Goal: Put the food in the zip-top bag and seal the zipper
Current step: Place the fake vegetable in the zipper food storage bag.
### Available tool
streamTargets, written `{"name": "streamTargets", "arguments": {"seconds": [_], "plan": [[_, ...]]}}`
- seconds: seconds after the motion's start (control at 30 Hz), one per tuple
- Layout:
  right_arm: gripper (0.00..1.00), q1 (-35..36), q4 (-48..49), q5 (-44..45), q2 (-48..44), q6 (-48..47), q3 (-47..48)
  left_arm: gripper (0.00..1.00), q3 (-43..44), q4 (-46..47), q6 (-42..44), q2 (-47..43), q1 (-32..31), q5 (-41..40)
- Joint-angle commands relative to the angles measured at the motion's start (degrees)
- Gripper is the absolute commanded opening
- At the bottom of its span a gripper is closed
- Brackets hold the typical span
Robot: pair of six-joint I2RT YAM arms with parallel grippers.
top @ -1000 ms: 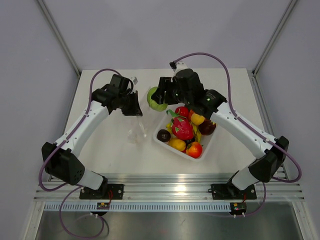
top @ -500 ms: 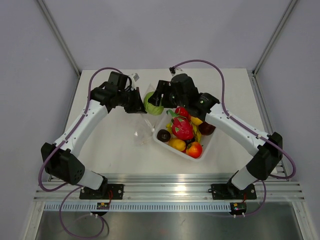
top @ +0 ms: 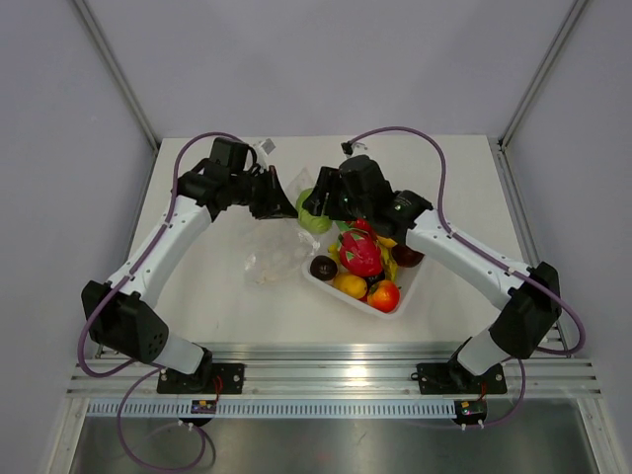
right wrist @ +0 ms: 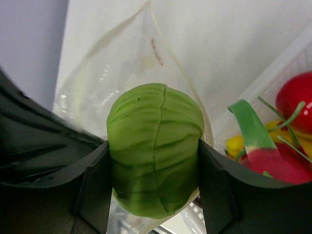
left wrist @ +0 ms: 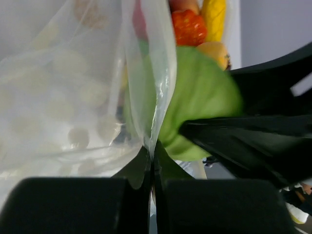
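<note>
My right gripper (right wrist: 153,165) (top: 314,205) is shut on a round green cabbage (right wrist: 155,146) (top: 312,211) (left wrist: 195,97), held at the mouth of the zip-top bag (top: 272,252) (right wrist: 117,73) (left wrist: 63,97). My left gripper (left wrist: 152,163) (top: 281,205) is shut on the bag's upper edge, by the zipper strip (left wrist: 161,87), so the bag hangs down to the table. Other food, including a pink dragon fruit (top: 360,252) (right wrist: 278,163), a red fruit (right wrist: 295,100) and orange and yellow pieces (left wrist: 204,24), lies in the white tray (top: 395,306).
The tray sits just right of the bag, beneath the right arm. A dark purple fruit (top: 323,267) lies at its near-left corner. Frame posts (top: 118,79) stand at the table's back corners.
The right gripper has lowered the cabbage to the bag's mouth. The left gripper has shifted right with the bag's edge, and the bag has swung under it.
</note>
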Motion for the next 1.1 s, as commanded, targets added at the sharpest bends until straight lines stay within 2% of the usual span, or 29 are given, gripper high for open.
{"name": "streamTargets", "arguments": {"seconds": [0.0, 0.23, 0.37, 0.47, 0.6, 0.7, 1.07], "plan": [[0.5, 0.5, -3.2, 2.4, -0.2, -0.3, -2.3, 0.0, 2.4, 9.4, -3.0, -2.1, 0.3, 9.9], [0.5, 0.5, -3.2, -1.8, 0.9, -2.6, -0.4, 0.0, 2.4, 11.3, -4.4, -1.6, 0.2, 12.8], [0.55, 0.6, -1.4, -4.5, 0.7, -3.2, -0.2, 0.0, 2.3, 10.5, -3.2, -0.7, -0.5, 13.0], [0.61, 0.6, -0.9, -7.1, 1.3, -3.9, 0.5, 0.0, 1.9, 10.6, -3.3, -0.2, -1.1, 13.3], [0.85, 0.6, -0.9, -9.1, 1.6, -4.0, 0.7, 0.0, 1.8, 11.1, -3.1, 0.1, -1.3, 13.5], [0.92, 0.6, 0.2, -9.2, -0.1, -3.6, -0.5, 0.0, 1.8, 11.0, -2.8, 0.5, -1.3, 13.2], [0.94, 0.6, -0.6, -3.1, -7.9, -3.2, -3.3, 0.0, 0.2, 13.2, -3.3, 2.5, -1.3, 14.3]]}}
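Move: The cabbage is already gripped in the right hand; the bag's open mouth lies about 5 cm to the right hand's left, roughly level fore and aft and some 4 cm below. The dragon fruit is about 9 cm to this hand's right, 5 cm back and 14 cm down; the tomato is about 8 cm right, 2 cm ahead and 16 cm down. From the left hand, which already pinches the bag's rim, the cabbage is about 5 cm right, 1 cm ahead and slightly below. Lower the right gripper about 4 cm, easing back 2 cm, to take the cabbage down into the bag's mouth, then open its fingers further to loosen the grip and start up a little, drifting right. Meanwhile keep the left fingers shut on the rim and bring it up and right, about 3 cm each, tilting the wrist some 10 degrees, to draw the bag over the cabbage. ##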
